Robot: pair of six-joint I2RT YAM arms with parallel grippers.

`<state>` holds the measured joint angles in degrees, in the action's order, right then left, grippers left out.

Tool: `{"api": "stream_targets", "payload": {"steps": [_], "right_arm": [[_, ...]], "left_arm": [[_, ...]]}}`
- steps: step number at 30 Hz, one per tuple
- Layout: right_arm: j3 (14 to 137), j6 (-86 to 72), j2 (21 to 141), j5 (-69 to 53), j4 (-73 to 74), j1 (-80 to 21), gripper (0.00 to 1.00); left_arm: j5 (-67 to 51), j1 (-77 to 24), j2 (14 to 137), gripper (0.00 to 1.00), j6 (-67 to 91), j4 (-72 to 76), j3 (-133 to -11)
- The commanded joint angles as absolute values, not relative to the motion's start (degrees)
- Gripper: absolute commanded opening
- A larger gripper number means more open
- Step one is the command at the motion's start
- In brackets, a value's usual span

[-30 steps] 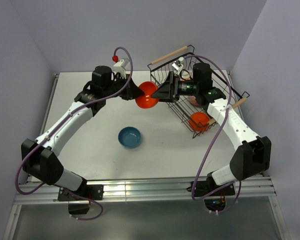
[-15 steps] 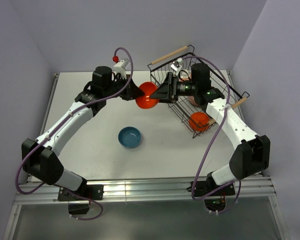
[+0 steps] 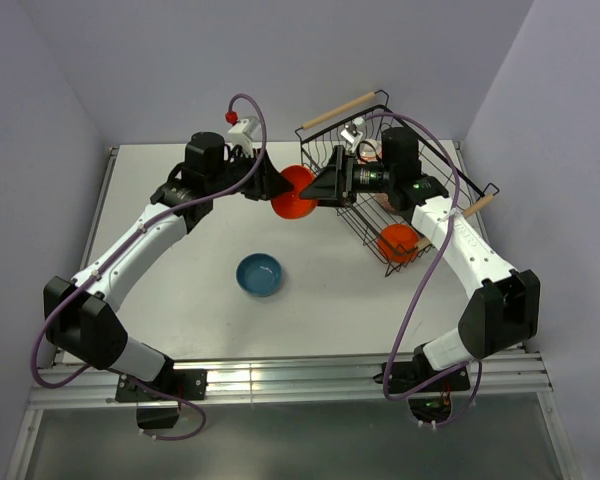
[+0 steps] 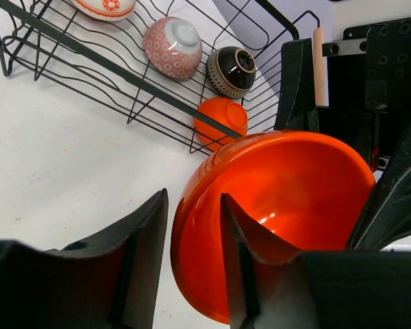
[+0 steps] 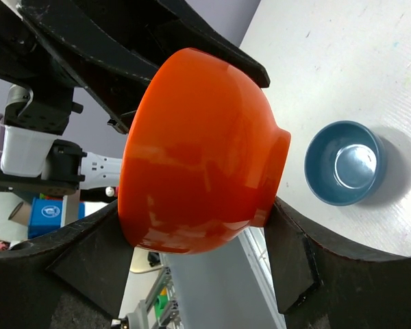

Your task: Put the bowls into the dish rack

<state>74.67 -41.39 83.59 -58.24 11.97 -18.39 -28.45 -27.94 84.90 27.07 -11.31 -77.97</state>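
Observation:
A plain orange bowl (image 3: 294, 192) hangs in the air between both arms, left of the dish rack (image 3: 345, 107). My right gripper (image 3: 322, 186) is shut on that orange bowl (image 5: 198, 151), one finger on its rim side and one against its foot. My left gripper (image 4: 193, 205) is open and straddles the rim of the orange bowl (image 4: 288, 205), with a gap at the outer finger. The blue bowl (image 3: 259, 274) sits upright on the table. In the dish rack (image 4: 89, 58) lie an orange-and-white bowl (image 4: 104, 5), a pink-and-white bowl (image 4: 172, 46), a dark brown bowl (image 4: 231, 70) and another orange bowl (image 4: 221, 120).
The blue bowl (image 5: 344, 162) lies below and in front of the held bowl. The rack stands at the back right, angled, with a second wooden handle (image 3: 479, 205) near the right arm. Walls close in the table at the back and on both sides.
My left gripper's jaws have parted from the orange bowl's rim. The bowl stays in the right gripper and has barely shifted.

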Motion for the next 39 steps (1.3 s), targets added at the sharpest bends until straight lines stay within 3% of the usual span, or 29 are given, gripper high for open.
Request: {"api": "stream_targets", "payload": {"steps": [1,12,20,24,28,36,39], "right_arm": [[75.5,-40.5,82.7,-58.7,10.6,-18.7,0.0],[76.9,-36.6,82.3,-55.8,14.6,-18.0,0.0],[77.8,-34.0,81.6,-52.6,18.5,-16.0,0.0],[79.1,-32.5,81.6,-51.3,20.0,-14.1,0.0],[83.9,-30.1,82.7,-49.6,22.9,-11.2,0.0],[96.1,-15.1,86.7,-33.9,34.7,-6.6,0.0],[98.9,-11.6,87.7,-26.5,38.0,-6.2,0.0]], "left_arm": [[-28.7,-28.1,83.9,0.43,27.4,-9.0,-77.8],[-26.3,-28.0,84.0,0.69,27.0,-10.9,-78.0],[-24.8,-28.0,83.1,0.78,26.0,-12.4,-77.8],[-24.1,-28.0,82.5,0.88,25.5,-12.9,-78.0],[-23.6,-28.0,82.1,0.89,25.3,-13.0,-78.0],[-23.6,-27.3,81.5,0.92,25.1,-13.3,-77.7],[-22.9,-27.1,81.1,0.99,25.1,-13.4,-77.3]]}}
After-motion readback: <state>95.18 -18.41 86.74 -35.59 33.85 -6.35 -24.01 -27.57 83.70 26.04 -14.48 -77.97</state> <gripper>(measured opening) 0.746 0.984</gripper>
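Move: The right hand holds the red bowl, its near fingers spanning rim to foot, and the left fingers still straddle its rim. From the right hand, the middle of the dish rack is some 23 cm ahead, 23 cm right and 27 cm below; in the rack, the racked red bowl lies about 4 ahead and 22 right, the floral bowl 30 ahead and 16 right. From the left hand, the rack is about 18 cm ahead and 27 right, the blue bowl 9 back and 9 left. Dipping about 2 cm first, then sweeping faster forward and to the right, some 15 cm in all and finishing slightly higher, the right hand carries the red bowl towards the dish rack with its grip unchanged; its fingers swing clockwise by roughly 25 degrees and tip down. The left hand all but stays put and goes on opening to fully wide, clear of the rim. ##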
